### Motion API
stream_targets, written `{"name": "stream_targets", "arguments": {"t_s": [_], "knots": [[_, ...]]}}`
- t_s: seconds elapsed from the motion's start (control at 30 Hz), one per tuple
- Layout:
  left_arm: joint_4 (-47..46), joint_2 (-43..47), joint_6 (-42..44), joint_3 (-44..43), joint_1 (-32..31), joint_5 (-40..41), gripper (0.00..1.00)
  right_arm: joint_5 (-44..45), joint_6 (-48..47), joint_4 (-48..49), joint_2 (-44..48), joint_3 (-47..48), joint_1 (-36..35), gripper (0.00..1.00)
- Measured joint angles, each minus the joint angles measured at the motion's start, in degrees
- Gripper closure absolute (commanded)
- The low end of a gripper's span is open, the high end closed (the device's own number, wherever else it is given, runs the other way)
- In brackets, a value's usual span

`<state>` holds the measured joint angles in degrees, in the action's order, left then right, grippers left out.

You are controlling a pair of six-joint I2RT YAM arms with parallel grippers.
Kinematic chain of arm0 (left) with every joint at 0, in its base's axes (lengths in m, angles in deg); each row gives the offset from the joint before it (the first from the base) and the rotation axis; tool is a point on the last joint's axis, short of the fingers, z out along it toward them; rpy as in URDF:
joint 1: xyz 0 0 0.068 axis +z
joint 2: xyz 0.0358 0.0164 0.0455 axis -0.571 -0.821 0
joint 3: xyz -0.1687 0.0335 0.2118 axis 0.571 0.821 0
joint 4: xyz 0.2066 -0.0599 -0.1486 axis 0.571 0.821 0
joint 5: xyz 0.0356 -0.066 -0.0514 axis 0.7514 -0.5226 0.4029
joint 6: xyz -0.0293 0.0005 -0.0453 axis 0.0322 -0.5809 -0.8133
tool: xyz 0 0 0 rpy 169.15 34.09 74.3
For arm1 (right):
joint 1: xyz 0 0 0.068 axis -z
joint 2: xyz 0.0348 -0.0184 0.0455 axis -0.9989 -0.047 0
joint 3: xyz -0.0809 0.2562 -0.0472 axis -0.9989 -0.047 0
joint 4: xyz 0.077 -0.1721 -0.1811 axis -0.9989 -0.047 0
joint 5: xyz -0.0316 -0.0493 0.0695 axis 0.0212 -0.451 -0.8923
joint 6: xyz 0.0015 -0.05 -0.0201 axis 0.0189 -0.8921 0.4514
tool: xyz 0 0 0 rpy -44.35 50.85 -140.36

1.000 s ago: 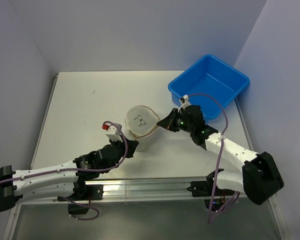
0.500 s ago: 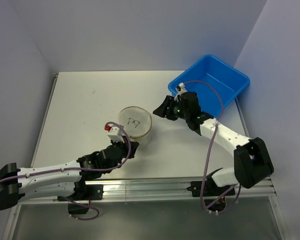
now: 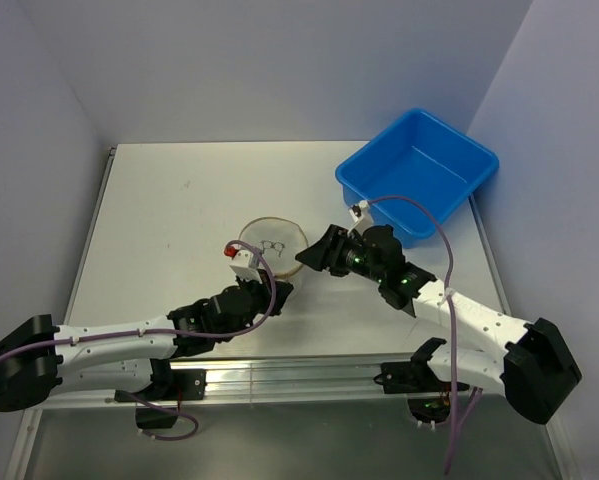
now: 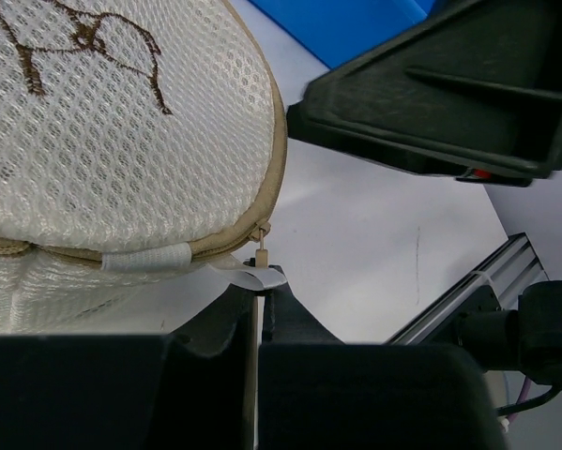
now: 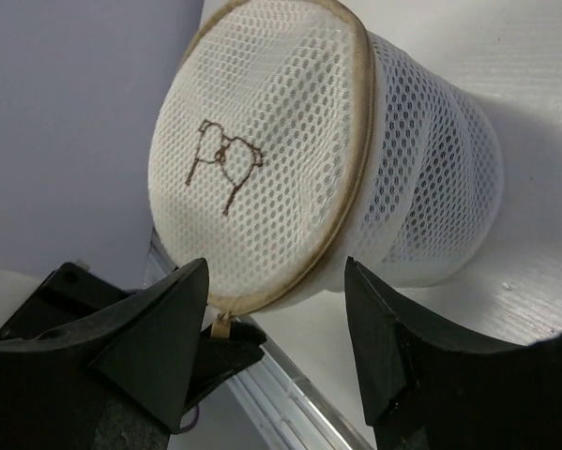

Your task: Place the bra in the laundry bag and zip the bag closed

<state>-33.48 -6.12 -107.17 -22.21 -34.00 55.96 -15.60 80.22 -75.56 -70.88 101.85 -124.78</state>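
The laundry bag [image 3: 272,243] is a round whitish mesh bag with a tan rim and a brown mark, standing mid-table. In the left wrist view, the mesh face of the bag [image 4: 121,122] fills the upper left. My left gripper [image 4: 260,287] is shut on the tan zipper pull [image 4: 260,253] at the rim. My right gripper [image 5: 276,272] is open just off the side of the bag [image 5: 271,159], with its fingers apart from the mesh. The bra shows in no view.
A blue plastic bin [image 3: 419,170] stands at the back right, beyond the right arm. The aluminium rail of the table's near edge [image 3: 309,375] runs just under both arms. My left gripper [image 3: 275,290] and right gripper [image 3: 314,255] flank the bag closely.
My right gripper has opened and let go of the bag's rim, shifting a little but staying beside the bag. The left gripper kept its hold and moved right.
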Motion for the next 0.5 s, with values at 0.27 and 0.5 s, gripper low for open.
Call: {"name": "stream_targets", "arguments": {"t_s": [0.27, 0.5], "knots": [[-0.07, 0.0, -0.22, 0.0, 0.0, -0.59, 1.0, -0.31, 3.39, 3.63, -6.36, -0.02, -0.55, 0.76], [0.37, -0.02, 0.17, -0.04, 0.0, -0.92, 1.0, 1.38, 3.32, 3.41, -6.25, 0.79, -0.68, 1.0]]}}
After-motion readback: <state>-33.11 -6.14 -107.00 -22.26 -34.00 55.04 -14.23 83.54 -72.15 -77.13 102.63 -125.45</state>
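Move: The laundry bag's zipped edge, at the spot to be pinched, lies just off the open right fingers: about 1 cm ahead, 1 cm to the left and 2 cm below. From the right hand, the zip pull is some 5 cm back and 3 cm left, slightly lower; the embroidered lid's middle is about 3 cm ahead and 6 cm left. The left hand, already holding the pull, has that edge spot roughly 6 cm ahead and 2 cm right, a touch higher. The laundry bag's zipped edge is taken by the right hand, which dips about 2 cm and edges forward and left onto it, tipping slightly down, while its wide-open fingers close and pinch the rim just beyond the zip pull. The left hand stays in place and keeps its pinch on the pull. ##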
